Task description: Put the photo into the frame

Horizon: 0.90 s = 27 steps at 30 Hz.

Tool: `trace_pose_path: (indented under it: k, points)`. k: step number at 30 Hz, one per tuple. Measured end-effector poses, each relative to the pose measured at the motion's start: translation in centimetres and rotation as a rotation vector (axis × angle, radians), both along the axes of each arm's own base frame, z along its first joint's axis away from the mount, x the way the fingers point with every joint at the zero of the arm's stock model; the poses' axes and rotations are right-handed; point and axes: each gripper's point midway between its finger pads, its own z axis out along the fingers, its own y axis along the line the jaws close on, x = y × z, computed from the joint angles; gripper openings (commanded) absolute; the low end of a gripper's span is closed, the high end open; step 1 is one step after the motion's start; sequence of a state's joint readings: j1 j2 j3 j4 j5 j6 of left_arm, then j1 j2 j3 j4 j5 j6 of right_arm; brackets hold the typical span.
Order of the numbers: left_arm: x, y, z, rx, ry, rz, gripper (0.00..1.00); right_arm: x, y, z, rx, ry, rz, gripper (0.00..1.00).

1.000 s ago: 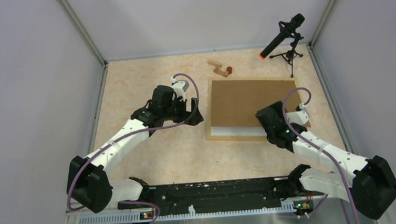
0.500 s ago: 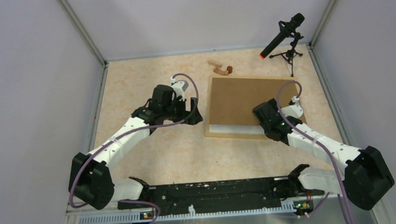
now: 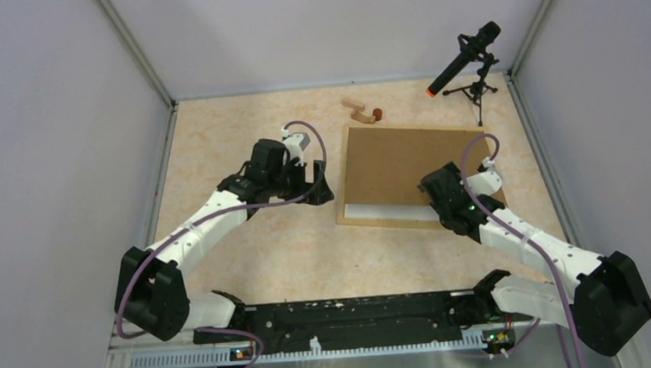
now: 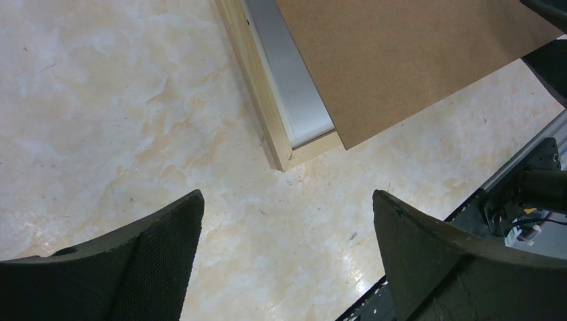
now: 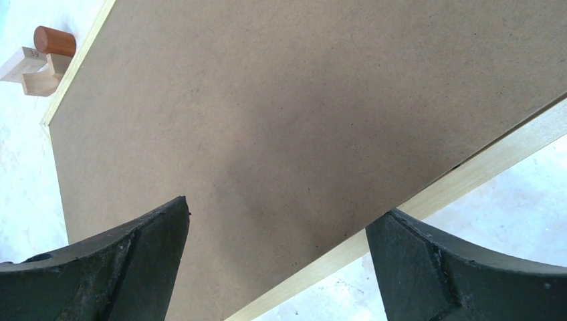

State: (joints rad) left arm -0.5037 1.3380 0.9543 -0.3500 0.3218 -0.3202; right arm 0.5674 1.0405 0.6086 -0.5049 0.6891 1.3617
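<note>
The frame (image 3: 385, 224) lies flat right of the table's centre, its pale wood rails round a brown backing board (image 3: 403, 165) that sits askew on it. A white strip (image 3: 383, 212) shows along the near edge. The photo is hidden. My left gripper (image 3: 322, 188) hovers open just left of the frame, over bare table; in the left wrist view (image 4: 287, 198) the frame's corner (image 4: 282, 148) lies ahead of the fingers. My right gripper (image 3: 433, 194) hangs open above the board's near right part; in the right wrist view (image 5: 277, 208) the board (image 5: 267, 120) and a rail (image 5: 468, 174) lie below.
Small wooden blocks (image 3: 358, 110) with a red-brown cylinder (image 5: 55, 41) lie just beyond the frame's far left corner. A microphone on a tripod (image 3: 469, 61) stands at the back right. Grey walls close in both sides. A black rail (image 3: 357, 312) runs along the near edge.
My right gripper has turned a little over the brown board, then settled. The left arm has barely shifted. Both grippers stay open.
</note>
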Motion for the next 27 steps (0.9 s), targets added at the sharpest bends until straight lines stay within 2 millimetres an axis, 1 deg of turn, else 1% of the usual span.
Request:
trace_pose_path:
  k: [4, 10, 14, 21, 25, 27]
  points:
    - [0.0, -0.1, -0.1, -0.006, 0.007, -0.001, 0.99, 0.0, 0.0, 0.0, -0.005, 0.002, 0.008, 0.99]
    - [0.0, -0.2, -0.3, -0.013, 0.023, 0.003, 0.99, -0.3, 0.2, -0.6, 0.005, 0.033, 0.029, 0.99]
    - [-0.1, -0.3, -0.3, -0.035, 0.048, 0.004, 0.99, -1.3, 0.6, -1.3, -0.005, 0.115, 0.083, 0.99]
    - [-0.3, -1.0, -1.8, -0.109, 0.183, 0.001, 0.99, -3.1, 1.6, -1.3, -0.030, 0.263, 0.209, 0.99]
    - [-0.1, -1.6, -3.0, -0.151, 0.262, 0.006, 0.99, -5.0, 2.9, -2.1, -0.018, 0.368, 0.359, 0.99]
    - [0.0, -2.1, -3.8, -0.173, 0.305, 0.007, 0.99, -5.6, 3.2, -2.1, -0.039, 0.406, 0.440, 0.99]
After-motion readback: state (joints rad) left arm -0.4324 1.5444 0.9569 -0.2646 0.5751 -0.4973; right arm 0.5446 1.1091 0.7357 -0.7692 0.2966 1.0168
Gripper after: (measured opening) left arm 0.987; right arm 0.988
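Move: The right hand is open at the tilted brown board's raised near edge; the board's middle lies about 11 cm ahead, 11 cm left and 6 cm below it. The frame's near rail has its middle 12 cm left of this hand, level with it and 8 cm down; the frame's near-left corner is roughly 32 cm left, 1 cm ahead. From the left hand the board's middle is some 13 cm ahead, 28 cm right, 11 cm below. Right hand slips back some 6 cm and left off the board's edge, fingers open; left sinks 4 cm. ##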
